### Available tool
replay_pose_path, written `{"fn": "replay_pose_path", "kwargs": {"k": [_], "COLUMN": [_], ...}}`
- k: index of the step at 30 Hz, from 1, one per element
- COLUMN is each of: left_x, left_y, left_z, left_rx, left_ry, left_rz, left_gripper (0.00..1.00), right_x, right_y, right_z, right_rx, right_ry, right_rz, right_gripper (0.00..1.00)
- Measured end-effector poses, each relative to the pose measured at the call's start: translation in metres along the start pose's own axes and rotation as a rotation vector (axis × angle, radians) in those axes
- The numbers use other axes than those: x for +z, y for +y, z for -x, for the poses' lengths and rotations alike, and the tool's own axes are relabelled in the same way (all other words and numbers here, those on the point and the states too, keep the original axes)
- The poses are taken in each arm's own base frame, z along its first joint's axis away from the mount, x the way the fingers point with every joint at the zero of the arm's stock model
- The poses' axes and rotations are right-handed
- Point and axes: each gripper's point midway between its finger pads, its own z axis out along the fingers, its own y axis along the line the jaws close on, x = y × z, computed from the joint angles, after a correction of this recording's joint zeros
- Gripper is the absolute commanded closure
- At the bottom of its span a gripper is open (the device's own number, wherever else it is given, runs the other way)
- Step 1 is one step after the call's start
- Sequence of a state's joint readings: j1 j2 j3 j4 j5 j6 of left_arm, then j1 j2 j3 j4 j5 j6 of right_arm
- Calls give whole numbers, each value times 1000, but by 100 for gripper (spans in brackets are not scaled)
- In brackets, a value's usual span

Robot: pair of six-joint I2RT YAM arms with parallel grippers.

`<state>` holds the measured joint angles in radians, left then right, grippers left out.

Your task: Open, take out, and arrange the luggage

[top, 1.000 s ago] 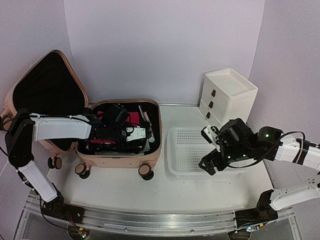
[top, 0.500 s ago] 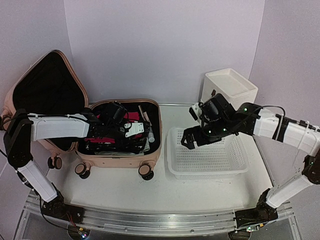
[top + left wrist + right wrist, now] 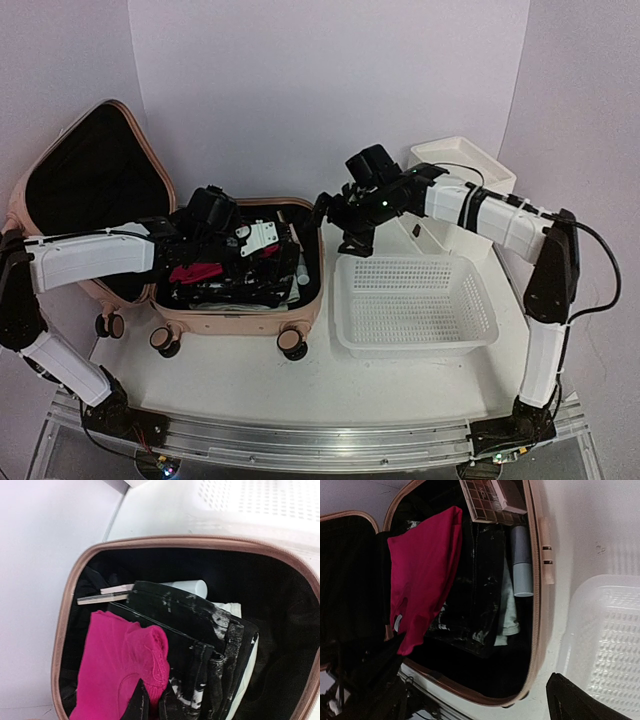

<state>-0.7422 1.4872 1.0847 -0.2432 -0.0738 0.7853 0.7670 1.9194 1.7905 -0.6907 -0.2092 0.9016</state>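
The pale-pink luggage [image 3: 240, 322] stands open at the left, its lid [image 3: 95, 180] tipped back and its black-lined tub full. My left gripper [image 3: 154, 705] is shut on a magenta garment [image 3: 120, 665], held up over folded black jeans [image 3: 200, 630] in the tub. In the top view this gripper [image 3: 215, 262] is over the tub's middle. My right gripper [image 3: 475, 695] is open and empty, hovering above the luggage's right rim [image 3: 536, 580]; in the top view it [image 3: 340, 225] is between the luggage and the drawer unit.
A white perforated basket [image 3: 415, 300] sits right of the luggage. A white drawer unit [image 3: 470, 170] stands behind it. In the tub lie a grey cylinder [image 3: 520, 560], a brown palette [image 3: 490, 502] and a pale cloth [image 3: 507, 610].
My right arm swung left from the basket's near side, over the basket, to the luggage's right rim. My left gripper rose a little, lifting the magenta garment.
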Motion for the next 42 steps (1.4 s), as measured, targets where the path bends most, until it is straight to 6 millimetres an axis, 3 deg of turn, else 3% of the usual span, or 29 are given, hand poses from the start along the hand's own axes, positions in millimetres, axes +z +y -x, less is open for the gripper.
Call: {"fn": "replay_pose_path", "kwargs": {"k": [8, 15, 22, 29, 35, 36, 37, 40, 42], "left_x": [-12, -12, -13, -13, -13, -13, -13, -15, -21], "left_y": [9, 7, 3, 1, -2, -3, -4, -6, -8], "left_z": [7, 9, 12, 13, 14, 15, 15, 17, 25], "left_rx": [-5, -3, 2, 3, 5, 5, 5, 4, -6], "left_ry": [-27, -37, -47, -48, -57, -62, -64, -74, -106], "left_rz": [28, 17, 5, -2, -17, -22, -26, -42, -53], "left_gripper": [100, 100, 100, 100, 100, 97, 92, 51, 36], "right_x": [78, 115, 142, 157, 163, 164, 165, 163, 164], "right_y": [22, 37, 67, 71, 64, 63, 62, 65, 65], "right_z": [12, 8, -2, -2, 7, 8, 8, 11, 13], "right_rx": [259, 409, 501, 558, 579, 581, 583, 562, 527], "right_ry": [81, 95, 102, 78, 20, 14, 10, -2, -19], "right_rz": [98, 147, 250, 285, 308, 307, 307, 323, 332], "right_gripper": [2, 11, 33, 53, 94, 100, 100, 100, 100]}}
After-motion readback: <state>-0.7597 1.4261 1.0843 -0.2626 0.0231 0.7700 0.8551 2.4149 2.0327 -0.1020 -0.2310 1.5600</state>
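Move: Inside the open suitcase, the pink cloth is held by the left hand; its middle lies about 16 cm to the right hand's left, 4 cm ahead and 8 cm below. From the right hand, the white-and-grey tube is roughly 7 cm to the left, level fore and aft, 14 cm down; the white basket sits some 17 cm to the right, 8 cm back and 18 cm down. For the left hand, the cloth's middle is about 5 cm ahead, 1 cm right and 5 cm below. Reaching in over the suitcase's right rim, the open right hand travels some 15 cm left, sinking 7 cm and going 6 cm forward, mostly early, while its fingers swing about 35 degrees to point more leftward and flatter. Its fingers close and pinch the pink cloth beside the left hand, which holds the cloth up after a small rise, then opens partway and eases back 2 cm. ##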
